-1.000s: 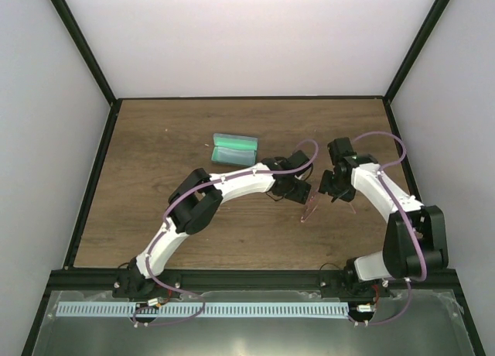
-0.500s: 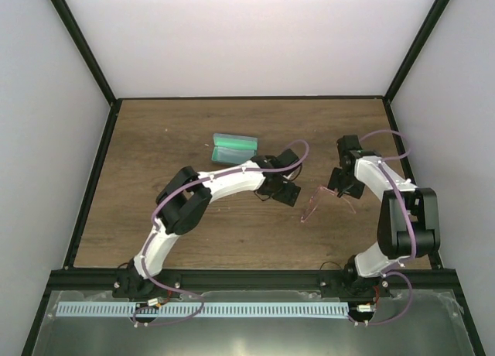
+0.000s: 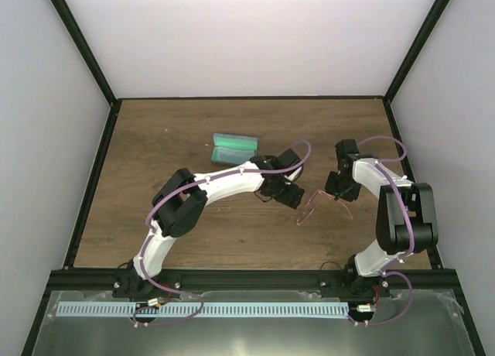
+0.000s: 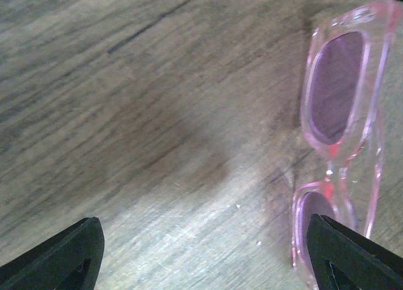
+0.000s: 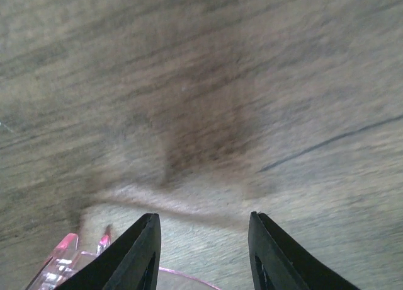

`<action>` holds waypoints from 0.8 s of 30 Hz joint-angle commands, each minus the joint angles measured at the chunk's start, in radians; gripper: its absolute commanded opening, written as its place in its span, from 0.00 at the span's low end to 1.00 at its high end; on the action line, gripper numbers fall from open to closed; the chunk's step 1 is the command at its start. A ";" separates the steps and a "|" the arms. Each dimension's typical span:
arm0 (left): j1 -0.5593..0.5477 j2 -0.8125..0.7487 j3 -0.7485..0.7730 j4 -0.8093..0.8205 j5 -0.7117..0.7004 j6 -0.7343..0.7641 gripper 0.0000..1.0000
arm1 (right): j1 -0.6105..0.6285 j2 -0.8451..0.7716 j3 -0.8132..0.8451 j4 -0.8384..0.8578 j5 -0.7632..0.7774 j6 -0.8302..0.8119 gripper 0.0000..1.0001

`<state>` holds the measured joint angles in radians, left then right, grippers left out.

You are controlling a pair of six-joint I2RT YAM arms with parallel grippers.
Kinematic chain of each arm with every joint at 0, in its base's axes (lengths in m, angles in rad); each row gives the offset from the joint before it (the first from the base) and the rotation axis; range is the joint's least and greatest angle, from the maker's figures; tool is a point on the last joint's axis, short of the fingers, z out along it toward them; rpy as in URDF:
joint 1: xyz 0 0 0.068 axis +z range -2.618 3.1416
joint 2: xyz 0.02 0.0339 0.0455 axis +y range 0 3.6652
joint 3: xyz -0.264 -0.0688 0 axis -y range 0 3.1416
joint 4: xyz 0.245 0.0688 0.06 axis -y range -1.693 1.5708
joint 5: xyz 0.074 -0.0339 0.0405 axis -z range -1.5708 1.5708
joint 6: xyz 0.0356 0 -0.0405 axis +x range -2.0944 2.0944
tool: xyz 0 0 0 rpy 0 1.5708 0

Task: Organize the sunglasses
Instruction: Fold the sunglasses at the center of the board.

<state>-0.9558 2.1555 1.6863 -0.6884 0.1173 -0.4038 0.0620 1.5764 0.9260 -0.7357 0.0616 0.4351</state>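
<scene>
The sunglasses (image 3: 308,207) are a translucent pink pair lying on the wooden table between my two grippers, with a thin arm reaching right. In the left wrist view their front (image 4: 340,132) fills the right side. My left gripper (image 3: 289,194) (image 4: 208,255) stands wide open just left of them; its right fingertip (image 4: 352,255) overlaps the lower lens and nothing is between the jaws. My right gripper (image 3: 339,189) (image 5: 201,246) is low over the table at the glasses' right end, jaws apart. A thin pink arm of the sunglasses (image 5: 182,276) crosses the gap at the frame's bottom, ungripped.
The grey-blue case (image 3: 233,148) lies open, green inside showing, on the table behind the left arm's wrist. Black frame posts and pale walls border the table (image 3: 155,201) on the left, right and back.
My left gripper has opened wider and drawn back a little from the sunglasses. My right gripper has come down by their right end with its jaws narrowing. The glasses have shifted slightly.
</scene>
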 commanded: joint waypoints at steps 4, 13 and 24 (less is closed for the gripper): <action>-0.029 -0.002 -0.032 0.032 0.042 -0.017 0.90 | -0.011 -0.028 -0.043 0.025 -0.114 0.086 0.39; -0.025 -0.022 -0.065 0.035 0.017 -0.016 0.90 | -0.009 -0.154 -0.037 0.030 -0.104 0.031 0.64; -0.021 0.013 -0.032 0.045 0.030 -0.026 0.90 | -0.007 -0.157 -0.071 0.008 -0.165 -0.046 0.65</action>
<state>-0.9798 2.1555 1.6279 -0.6647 0.1413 -0.4191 0.0620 1.4155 0.8658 -0.7212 -0.0616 0.4301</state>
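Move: The front of the sunglasses lies about 6 cm to the right of the left hand, 1 cm back and some 3 cm lower; the open case is 18 cm to this hand's left and 17 cm ahead. From the right hand, the middle of the temple still sticking out is roughly 3 cm back, 1 cm left and 2 cm below, its hinge end some 6 cm left and 1 cm ahead, and the sunglasses' front 9 cm left and 4 cm back. The right hand first eases back and to its left by about 1.5 cm each, sinking 1 cm with a slight roll beside the outstretched temple, then reverses into a quick rise of roughly 4 cm over it while its fingers open wider, dipping a little at the end. Meanwhile the left hand, fingers staying wide, draws back 2 cm and sinks nearly 2 cm alongside the front, then waits there; whether either hand touches the frame can't be made out. ##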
